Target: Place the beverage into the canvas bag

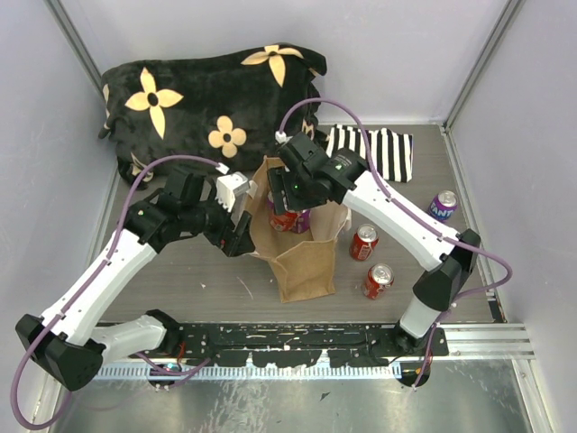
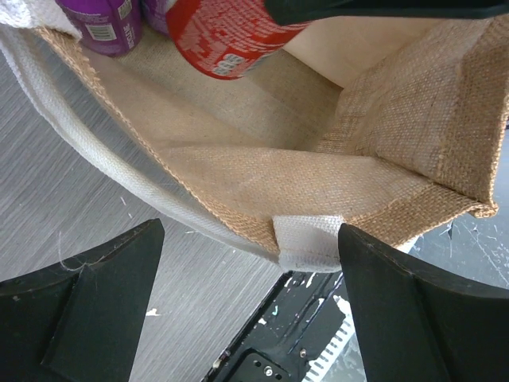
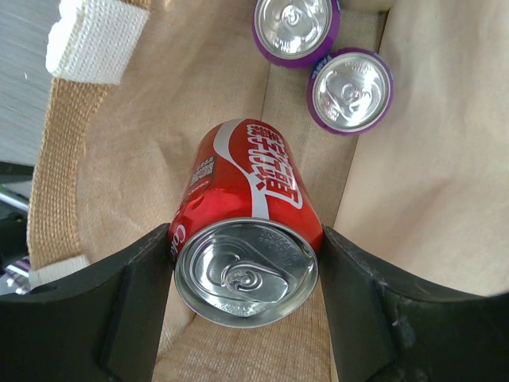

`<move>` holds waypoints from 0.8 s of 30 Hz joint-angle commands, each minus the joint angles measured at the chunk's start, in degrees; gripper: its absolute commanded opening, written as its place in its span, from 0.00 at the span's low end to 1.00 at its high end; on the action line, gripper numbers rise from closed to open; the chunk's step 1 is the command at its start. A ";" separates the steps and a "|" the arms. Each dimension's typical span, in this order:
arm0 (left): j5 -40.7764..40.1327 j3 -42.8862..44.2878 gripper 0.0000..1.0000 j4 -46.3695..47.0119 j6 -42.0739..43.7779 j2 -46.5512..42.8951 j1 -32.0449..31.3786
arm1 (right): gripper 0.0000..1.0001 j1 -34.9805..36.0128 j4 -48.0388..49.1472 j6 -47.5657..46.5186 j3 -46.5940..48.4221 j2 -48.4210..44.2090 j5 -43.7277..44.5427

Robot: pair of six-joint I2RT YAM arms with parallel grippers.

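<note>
The tan jute canvas bag (image 1: 305, 263) stands upright mid-table, mouth open. My right gripper (image 1: 290, 200) hangs over the mouth, shut on a red cola can (image 3: 246, 231) by its sides, can top toward the camera and inside the bag (image 3: 199, 103). Two purple cans (image 3: 350, 87) stand on the bag's floor beyond it. My left gripper (image 1: 239, 227) is open at the bag's left rim. In the left wrist view its gripper (image 2: 250, 294) frames the rim and a cream handle patch (image 2: 310, 240) without touching them. The red can (image 2: 227, 36) shows above.
On the table right of the bag lie two red cans (image 1: 363, 242) (image 1: 378, 280) and a purple can (image 1: 442, 206). A black flowered blanket (image 1: 207, 99) fills the back left, and a striped cloth (image 1: 379, 149) lies at the back right. A black base rail (image 1: 297, 338) runs along the near edge.
</note>
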 commanded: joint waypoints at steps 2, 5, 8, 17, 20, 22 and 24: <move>2.07 -1.49 0.98 -0.83 1.45 -1.78 -0.25 | 0.01 1.86 10.91 -0.29 2.27 2.06 5.05; 2.01 -1.27 0.98 -0.27 1.62 -1.68 -0.21 | 0.01 2.34 11.51 -1.26 3.17 4.71 5.41; 1.67 -0.92 0.98 0.56 1.22 -1.50 -0.23 | 0.01 2.70 10.90 -2.23 4.33 7.86 5.71; 0.64 1.13 0.98 3.63 -2.81 -1.02 -0.25 | 0.01 2.88 9.45 -2.87 4.58 10.70 8.98; 0.78 1.62 0.98 3.83 -3.28 -0.83 -0.25 | 0.01 2.88 9.84 -3.28 4.12 11.46 9.70; 0.84 1.80 0.98 3.86 -3.53 -0.76 -0.25 | 0.01 2.83 10.14 -3.51 4.06 12.34 9.67; 0.98 1.95 0.98 3.86 -3.72 -0.80 -0.25 | 0.01 2.88 10.58 -3.78 3.74 13.18 9.66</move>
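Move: The right hand holds the red can above the inside of the canvas bag. The free spot for it on the bag floor lies about 4 cm ahead, 3 cm to the left and 8 cm below. The rear purple can stands some 10 cm ahead and 3 cm left, the other purple can about 6 cm ahead and 3 cm right, both roughly 8 cm lower. From the left hand that spot is about 10 cm ahead, 10 cm right and 5 cm down. Down into the canvas bag by about 8 cm goes the right hand with the red can, after first easing forward and left, some 4 cm each way overall, towards the gap on the near-left side of the two purple cans. The wrist tips about 10 degrees so the fingers point more steeply down. The descent then stops with the fingers still gripping the can. ##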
